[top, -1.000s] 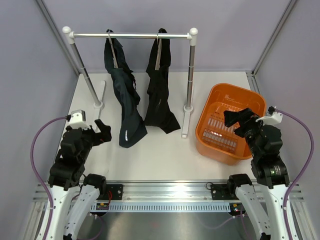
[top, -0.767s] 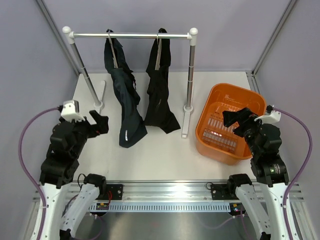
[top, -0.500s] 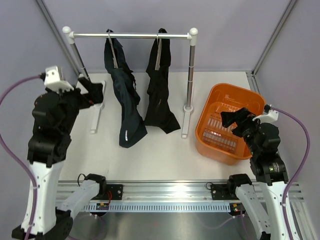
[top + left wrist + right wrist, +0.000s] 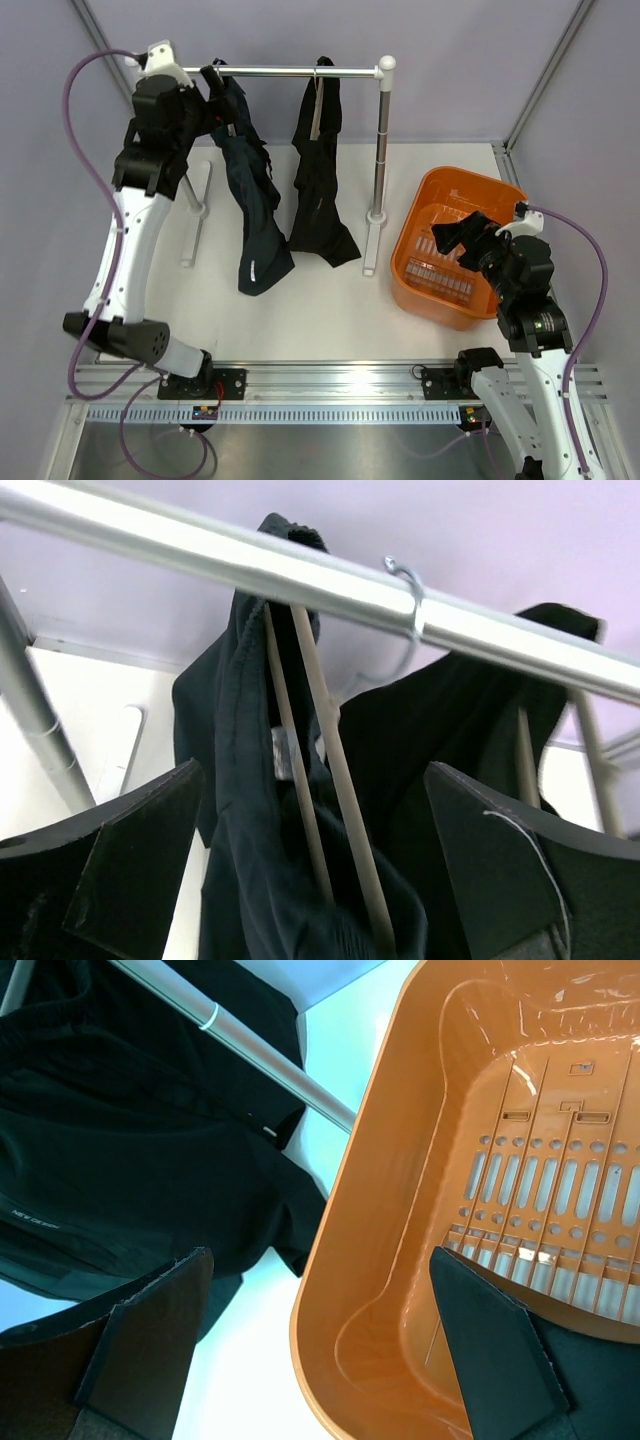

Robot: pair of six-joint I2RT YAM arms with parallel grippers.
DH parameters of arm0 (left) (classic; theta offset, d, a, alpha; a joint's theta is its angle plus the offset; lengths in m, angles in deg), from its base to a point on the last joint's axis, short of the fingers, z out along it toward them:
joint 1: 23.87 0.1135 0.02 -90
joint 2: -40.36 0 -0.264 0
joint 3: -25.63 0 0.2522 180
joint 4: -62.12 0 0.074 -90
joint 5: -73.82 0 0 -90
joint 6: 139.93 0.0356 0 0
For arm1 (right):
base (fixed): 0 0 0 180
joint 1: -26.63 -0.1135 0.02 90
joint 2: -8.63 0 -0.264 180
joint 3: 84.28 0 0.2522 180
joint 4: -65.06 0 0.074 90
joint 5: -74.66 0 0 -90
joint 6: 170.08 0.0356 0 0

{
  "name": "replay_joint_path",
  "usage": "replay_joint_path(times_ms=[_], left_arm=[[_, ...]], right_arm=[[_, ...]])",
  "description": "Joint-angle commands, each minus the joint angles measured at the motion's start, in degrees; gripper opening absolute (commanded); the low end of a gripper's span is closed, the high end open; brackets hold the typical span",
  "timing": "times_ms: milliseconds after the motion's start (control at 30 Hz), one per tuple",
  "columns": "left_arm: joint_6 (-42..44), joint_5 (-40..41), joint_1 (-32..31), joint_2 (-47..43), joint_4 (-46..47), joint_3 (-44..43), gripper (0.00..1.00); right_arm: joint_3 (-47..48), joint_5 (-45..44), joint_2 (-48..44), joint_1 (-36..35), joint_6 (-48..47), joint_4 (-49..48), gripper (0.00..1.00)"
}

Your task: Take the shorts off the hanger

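Note:
Two dark shorts hang on pale hangers from a metal rail (image 4: pixel 290 71). The left pair (image 4: pixel 255 200) has a small white mark near its hem; the right pair (image 4: pixel 320 170) trails onto the table. My left gripper (image 4: pixel 212 85) is raised to the rail, open, at the top of the left pair. In the left wrist view, its fingers (image 4: pixel 140 860) flank the left shorts (image 4: pixel 240 810) and the hanger's two rods (image 4: pixel 340 780) without touching; the hook (image 4: pixel 410 585) sits on the rail. My right gripper (image 4: pixel 455 233) is open and empty over the basket's left rim (image 4: pixel 330 1260).
An orange perforated basket (image 4: pixel 500 200) stands on the table right of the rack. The rack's two uprights (image 4: pixel 381 140) rest on white feet (image 4: pixel 193 215). Grey walls close in the back and both sides.
My left arm has swung up from above the table's left side to the rail at the left shorts. The right gripper has shifted only slightly over the basket.

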Motion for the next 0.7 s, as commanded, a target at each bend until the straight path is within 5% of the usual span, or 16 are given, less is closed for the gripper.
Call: replay_joint_path(times_ms=[0, 267, 667], left_arm=[[2.1, 3.9, -1.3, 6.0, 1.3, -8.1, 0.95], [4.2, 9.1, -3.9, 15.0, -2.6, -18.9, 0.89], [4.2, 12.3, -5.0, 16.8, -5.2, -18.0, 0.75]], right_arm=[[2.9, 2.0, -0.1, 0.2, -2.2, -0.1, 0.99], [2.1, 1.6, 0.2, 0.2, -2.6, 0.2, 0.99], [1.7, 1.8, 1.0, 0.2, -2.5, -0.2, 0.99]])
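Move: The left gripper, open, faces the hanger of the left-hand shorts: its neck, just below the hook, is about 7 cm ahead, 2 cm right and 1 cm lower. The rod crosses just above that neck. The second hanger hangs some 15 cm to the right of the first, level with it; the left post top is roughly 14 cm to its left. From the right hand, the first hanger's neck is about 24 cm ahead, 42 cm left and 16 cm higher. Bring the left gripper forward about 6 cm, easing slightly right, until its fingers stand either side of the hanger's neck just under the rod. Then stop reaching and sink roughly 1.5 cm while starting to narrow the fingers, still well open, rolling the hand's left side up a little. ##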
